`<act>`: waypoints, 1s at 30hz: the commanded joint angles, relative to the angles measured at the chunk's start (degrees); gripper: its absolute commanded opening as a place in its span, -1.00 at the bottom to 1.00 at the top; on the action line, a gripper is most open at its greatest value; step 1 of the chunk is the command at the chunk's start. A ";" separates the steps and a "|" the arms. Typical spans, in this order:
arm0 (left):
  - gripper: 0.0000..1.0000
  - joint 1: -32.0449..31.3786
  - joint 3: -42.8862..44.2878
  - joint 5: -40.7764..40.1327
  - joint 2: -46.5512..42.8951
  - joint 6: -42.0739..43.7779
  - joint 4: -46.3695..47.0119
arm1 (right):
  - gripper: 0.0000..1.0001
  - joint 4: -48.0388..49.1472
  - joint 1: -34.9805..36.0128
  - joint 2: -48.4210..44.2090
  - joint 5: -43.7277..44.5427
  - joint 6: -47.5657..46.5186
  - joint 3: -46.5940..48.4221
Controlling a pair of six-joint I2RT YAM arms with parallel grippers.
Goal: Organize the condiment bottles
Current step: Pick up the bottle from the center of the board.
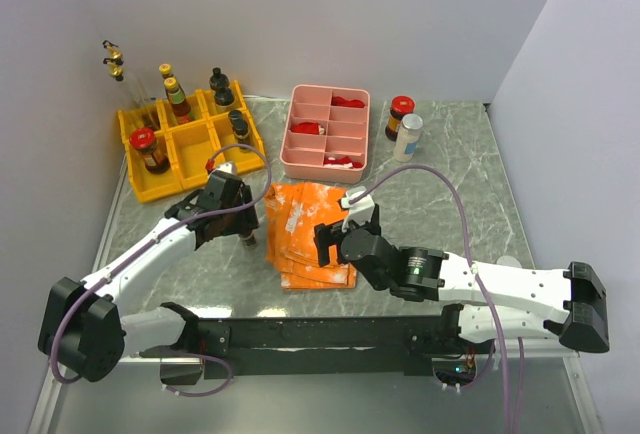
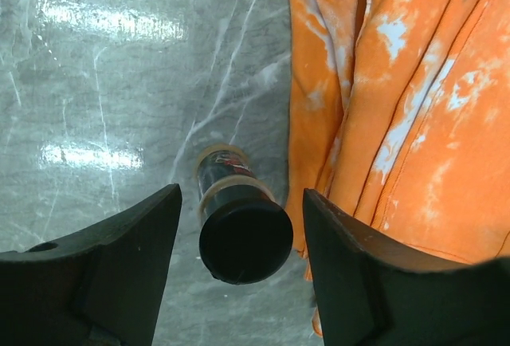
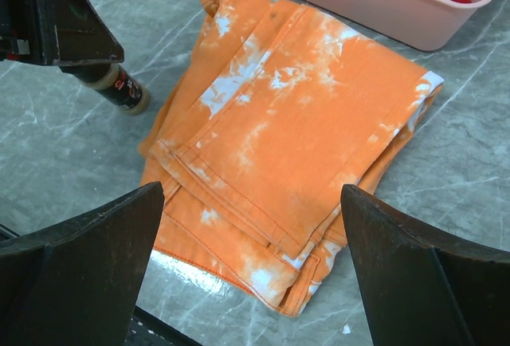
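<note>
A small dark bottle (image 2: 245,241) with a black cap stands upright on the marble table, just left of the orange cloth. My left gripper (image 2: 239,202) is lowered over it with a finger on either side of the cap. Both jaws stand apart from the cap, so the gripper is open. The top view shows the same bottle (image 1: 246,240) under the left gripper (image 1: 241,226). My right gripper (image 3: 251,194) hangs wide open above the cloth's near edge, holding nothing. Several condiment bottles (image 1: 177,99) stand in the yellow bin (image 1: 190,154). Two more jars (image 1: 400,117) stand at the back right.
The folded orange cloth (image 1: 305,229) lies in the middle between the two arms. A pink divided tray (image 1: 290,154) with red pieces sits behind it. Two tall thin bottles (image 1: 113,59) stand in the yellow bin at the back left, near the wall.
</note>
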 commanded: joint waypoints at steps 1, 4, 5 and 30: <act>0.32 -0.94 0.51 -1.40 -0.51 -2.03 0.30 | 1.00 1.29 0.06 -2.02 2.02 -0.40 -0.35; 0.28 -1.47 0.25 -1.49 -1.30 -2.47 0.12 | 1.00 1.20 0.15 -2.10 2.10 -0.40 -0.26; 0.26 -1.56 0.16 -1.66 -1.30 -2.64 0.03 | 1.00 1.37 0.15 -2.19 2.10 -0.40 -0.26; -0.98 3.69 35.04 -10.47 12.92 8.87 -5.35 | 1.00 1.99 0.15 -8.43 2.45 -1.54 -0.35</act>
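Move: Between the left hand's open fingers stands the black-capped bottle, its middle about 3 cm below the fingers and level with them otherwise. From that hand, the orange cloth's middle lies some 14 cm right; the yellow organizer's middle is about 22 cm ahead and 12 cm left, and the pink box's roughly 23 cm ahead and 17 cm right. From the right hand, the bottle is about 16 cm left, 5 cm ahead and 12 cm lower. Closing on the bottle near its cap while easing about 1 cm back, the left fingers pinch it, then carry it up some 13 cm and, quickening, forward 8 cm towards the yellow organizer, the fingers swinging up about 15 degrees. The empty right hand, open, rises some 3 cm over the cloth. ##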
